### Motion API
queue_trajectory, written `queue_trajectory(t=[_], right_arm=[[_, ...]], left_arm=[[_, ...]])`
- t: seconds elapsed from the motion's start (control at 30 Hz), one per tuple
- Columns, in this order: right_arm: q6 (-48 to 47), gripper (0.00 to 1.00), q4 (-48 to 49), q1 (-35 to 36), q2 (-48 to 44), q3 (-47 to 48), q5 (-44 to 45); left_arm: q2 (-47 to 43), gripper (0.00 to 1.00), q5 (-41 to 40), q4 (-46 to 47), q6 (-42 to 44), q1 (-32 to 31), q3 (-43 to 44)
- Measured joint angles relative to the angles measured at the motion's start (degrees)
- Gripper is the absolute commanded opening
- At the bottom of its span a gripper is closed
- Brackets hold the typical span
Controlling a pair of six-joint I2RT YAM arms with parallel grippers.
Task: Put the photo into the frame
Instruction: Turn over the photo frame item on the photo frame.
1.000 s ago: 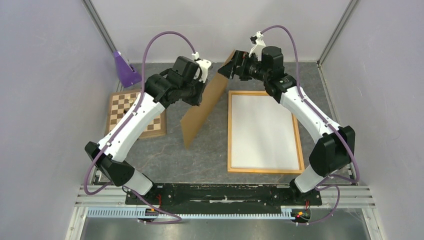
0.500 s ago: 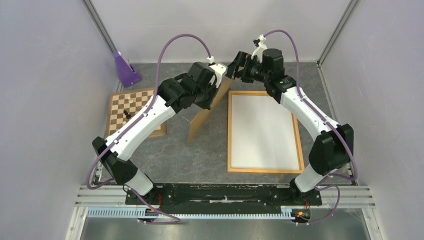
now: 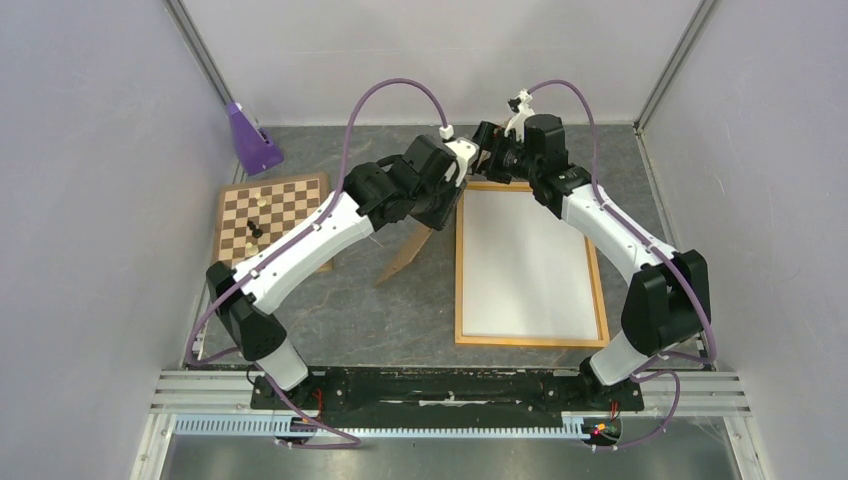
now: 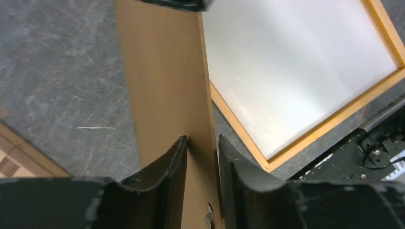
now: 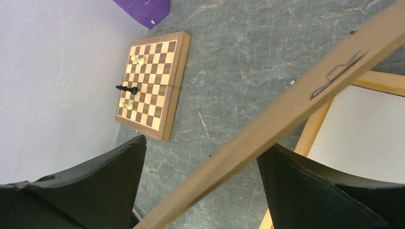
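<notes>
The light orange frame [image 3: 530, 341] lies flat at the right of the table, filled by a plain white surface [image 3: 525, 265]. The photo's picture is out of view. A brown backing board [image 3: 405, 258] stands steeply on edge just left of the frame, with its top under both wrists. My left gripper [image 4: 202, 138] has its jaws slightly apart, and the board [image 4: 162, 86] runs between them. My right gripper [image 5: 203, 143] is wide open at the frame's far left corner. The board's edge [image 5: 286, 112] and its metal clip [image 5: 334, 74] cross between the right gripper's fingers without touching them.
A brown-and-white chessboard [image 3: 272, 222] with a few pieces lies at the left. A purple object [image 3: 250, 140] sits at the back left corner. Grey walls close in on both sides, and the arms' base rail runs along the near edge.
The left arm swung right, carrying the board to the frame's left rail and tipping it steeper. Its jaws have parted. The right gripper shifted slightly right and down.
</notes>
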Motion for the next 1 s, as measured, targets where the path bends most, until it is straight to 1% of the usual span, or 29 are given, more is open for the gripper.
queue_trajectory(t=[0.13,0.23,0.37,0.63,0.83,1.0], right_arm=[[-0.4,0.79,-0.9,-0.4,0.0,-0.4,0.2],[-0.6,0.71,-0.7,-0.9,0.0,-0.9,0.2],[-0.7,0.58,0.3,-1.7,-0.1,-2.8,0.2],[-0.8,0.39,0.7,-3.7,-0.1,-5.6,0.0],[-0.5,0.21,1.8,-6.1,-0.3,-7.9,-0.3],[0.7,0.12,2.3,-8.0,-1.0,-10.0,-1.2]], left_arm=[[1.7,0.43,1.6,0.2,-0.3,-0.8,0.0],[1.9,0.45,3.0,0.1,-0.7,-0.8,0.0],[1.9,0.47,4.5,0.2,-1.2,-0.8,0.0],[1.9,0.54,7.5,0.4,-1.2,-1.4,0.0],[2.1,0.56,9.0,0.4,-1.2,-1.9,0.0],[2.1,0.57,9.8,0.4,-1.2,-1.9,0.0]])
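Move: The photo frame's backing board stands nearly on edge, its upper edge loose between the left fingers; its middle is about 12 cm below that hand and 2 cm to its left, neither ahead nor back. The same edge runs up between the right hand's wide-open fingers, with the board's middle some 13 cm back, 10 cm left and 10 cm below. The wooden frame's middle lies about 23 cm right of the left hand, 4 cm back and 24 cm down. Close the right gripper from nearly wide open until it pinches the board's raised edge, while carrying it down and to the right about 6 cm each way, towards the frame. Let the left gripper release the board, opening to just over half as it draws right and back, about 3 cm each, with a slight dip. ##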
